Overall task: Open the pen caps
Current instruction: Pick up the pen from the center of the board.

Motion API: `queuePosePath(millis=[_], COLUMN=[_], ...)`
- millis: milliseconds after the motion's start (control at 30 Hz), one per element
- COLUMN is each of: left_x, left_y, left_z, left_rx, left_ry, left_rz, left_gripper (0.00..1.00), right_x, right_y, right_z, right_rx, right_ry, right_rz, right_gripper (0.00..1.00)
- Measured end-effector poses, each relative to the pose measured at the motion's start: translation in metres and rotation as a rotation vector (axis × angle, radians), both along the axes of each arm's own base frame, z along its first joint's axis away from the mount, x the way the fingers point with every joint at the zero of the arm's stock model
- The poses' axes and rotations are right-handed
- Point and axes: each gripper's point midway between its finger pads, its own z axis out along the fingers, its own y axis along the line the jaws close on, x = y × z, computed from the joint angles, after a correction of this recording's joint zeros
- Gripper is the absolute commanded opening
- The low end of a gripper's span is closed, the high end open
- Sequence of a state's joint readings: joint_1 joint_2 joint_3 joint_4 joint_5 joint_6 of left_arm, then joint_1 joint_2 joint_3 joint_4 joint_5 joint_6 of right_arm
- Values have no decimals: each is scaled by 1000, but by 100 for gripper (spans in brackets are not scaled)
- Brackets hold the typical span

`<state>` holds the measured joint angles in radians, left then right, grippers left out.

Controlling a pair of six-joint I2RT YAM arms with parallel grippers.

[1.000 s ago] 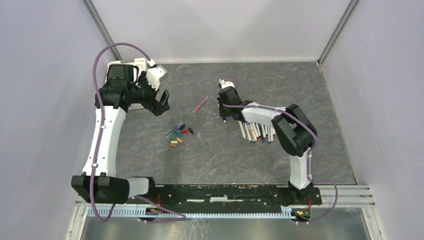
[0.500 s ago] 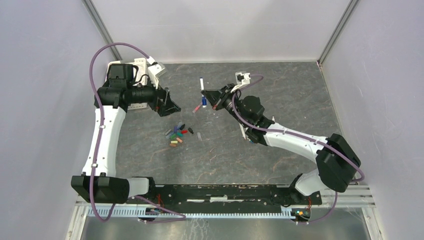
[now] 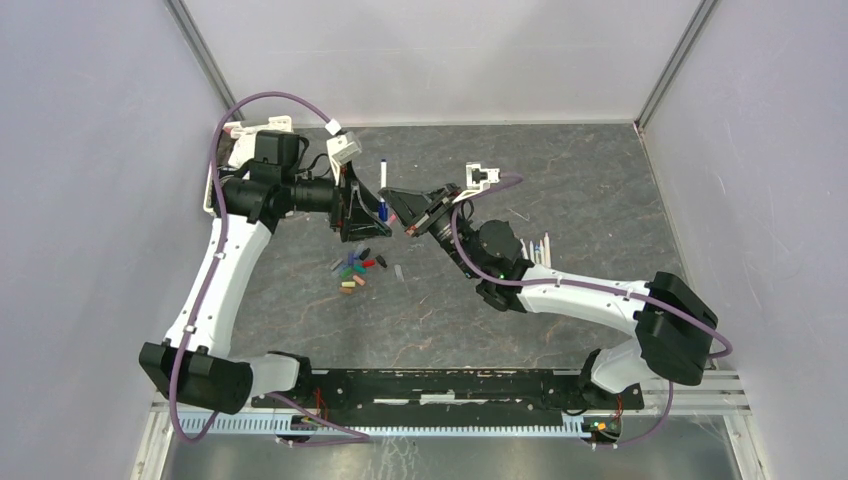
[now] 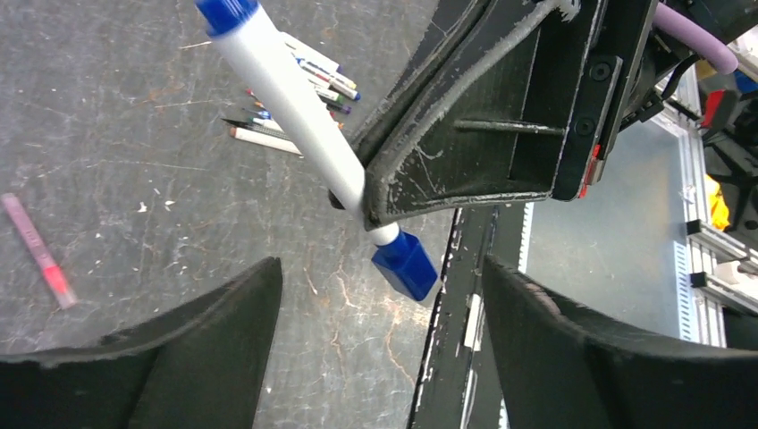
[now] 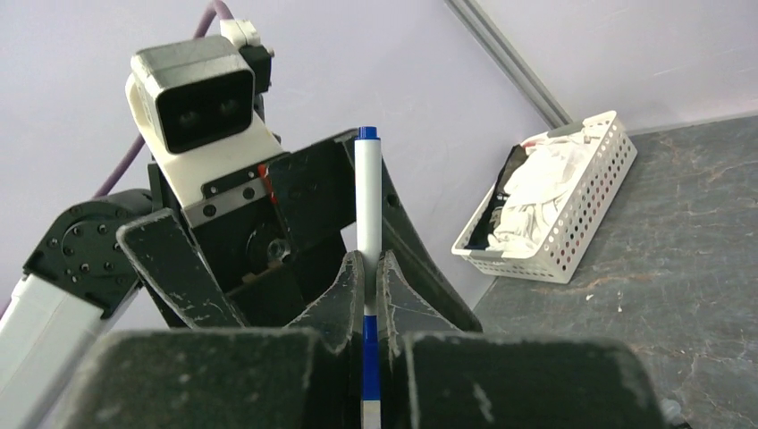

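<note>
My right gripper [image 3: 395,203] [image 5: 367,268] is shut on a white-barrelled pen [image 3: 382,180] [image 4: 295,107] [image 5: 367,197] and holds it above the table. The pen's blue cap [image 4: 405,265] [image 5: 369,357] sticks out past the right fingers. My left gripper [image 3: 372,222] [image 4: 380,349] faces it, open, with the cap between its jaws near their tips and touching neither finger. The loose pen caps [image 3: 355,268], in several colours, lie in a small heap on the table just below both grippers.
More white pens [image 3: 540,248] [image 4: 268,134] lie in a bunch to the right, partly behind the right arm. A pink pen [image 4: 36,259] lies alone on the table. A white perforated basket [image 5: 554,206] of cloths stands by the back wall.
The right arm lifted a pen from the bunch and swung it left. The left gripper moved right to meet it, so the cap now sits between the left jaws, which have narrowed slightly.
</note>
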<state>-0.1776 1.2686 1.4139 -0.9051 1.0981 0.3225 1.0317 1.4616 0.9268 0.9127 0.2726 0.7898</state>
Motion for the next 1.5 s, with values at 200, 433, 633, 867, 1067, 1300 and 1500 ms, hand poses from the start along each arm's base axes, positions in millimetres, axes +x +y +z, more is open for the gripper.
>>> queuePosePath(millis=[200,433,633,867,1067,1300,1500], left_x=[-3,-4,-7,-6,-4,25,17], left_y=[-5,-7,-9,-7,-3,26,69], left_z=[-1,-3,-8,-11,-19,-56,-123], left_rx=[-7,-20,-32,-26,15,275,643], left_ry=[10,20,51,70,71,-135,-333], left_rz=[-16,-26,-36,-21,-1,70,-25], left_gripper=[50,49,29,2,2,2,2], right_x=[-1,-3,-3,-3,-4,-16,20], right_y=[-3,-4,-1,-2,-4,-19,-62], right_z=[3,1,-6,-7,-16,-49,-60], right_rx=[25,42,52,78,66,-81,-237], right_ry=[2,4,19,20,28,64,111], right_rz=[-26,-31,-32,-38,-40,-5,21], right_gripper=[0,0,0,0,35,63,67])
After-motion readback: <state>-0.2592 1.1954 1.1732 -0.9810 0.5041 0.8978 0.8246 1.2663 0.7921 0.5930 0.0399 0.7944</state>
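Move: Just off the left fingertips, about 1 cm back, 1 cm right and 1 cm below, is the blue cap of the pen that the right hand holds; from the right hand this cap is some 2 cm back, level sideways and 3 cm below. On the table roughly 32 cm below the left hand, the loose caps lie 10 cm left and 3 cm ahead, a clear cap 3 cm straight ahead, and the pink pen 20 cm ahead, 2 cm right. Closing on the blue cap while the left hand nearly stays in place, the left fingers pinch it, then carry the pen down about 11 cm and left 7 cm towards the loose caps, swinging some 40 degrees to point more downwards. The right fingers keep their hold until the left has gripped, then open and withdraw downwards and to the right, roughly 6 cm each way. ##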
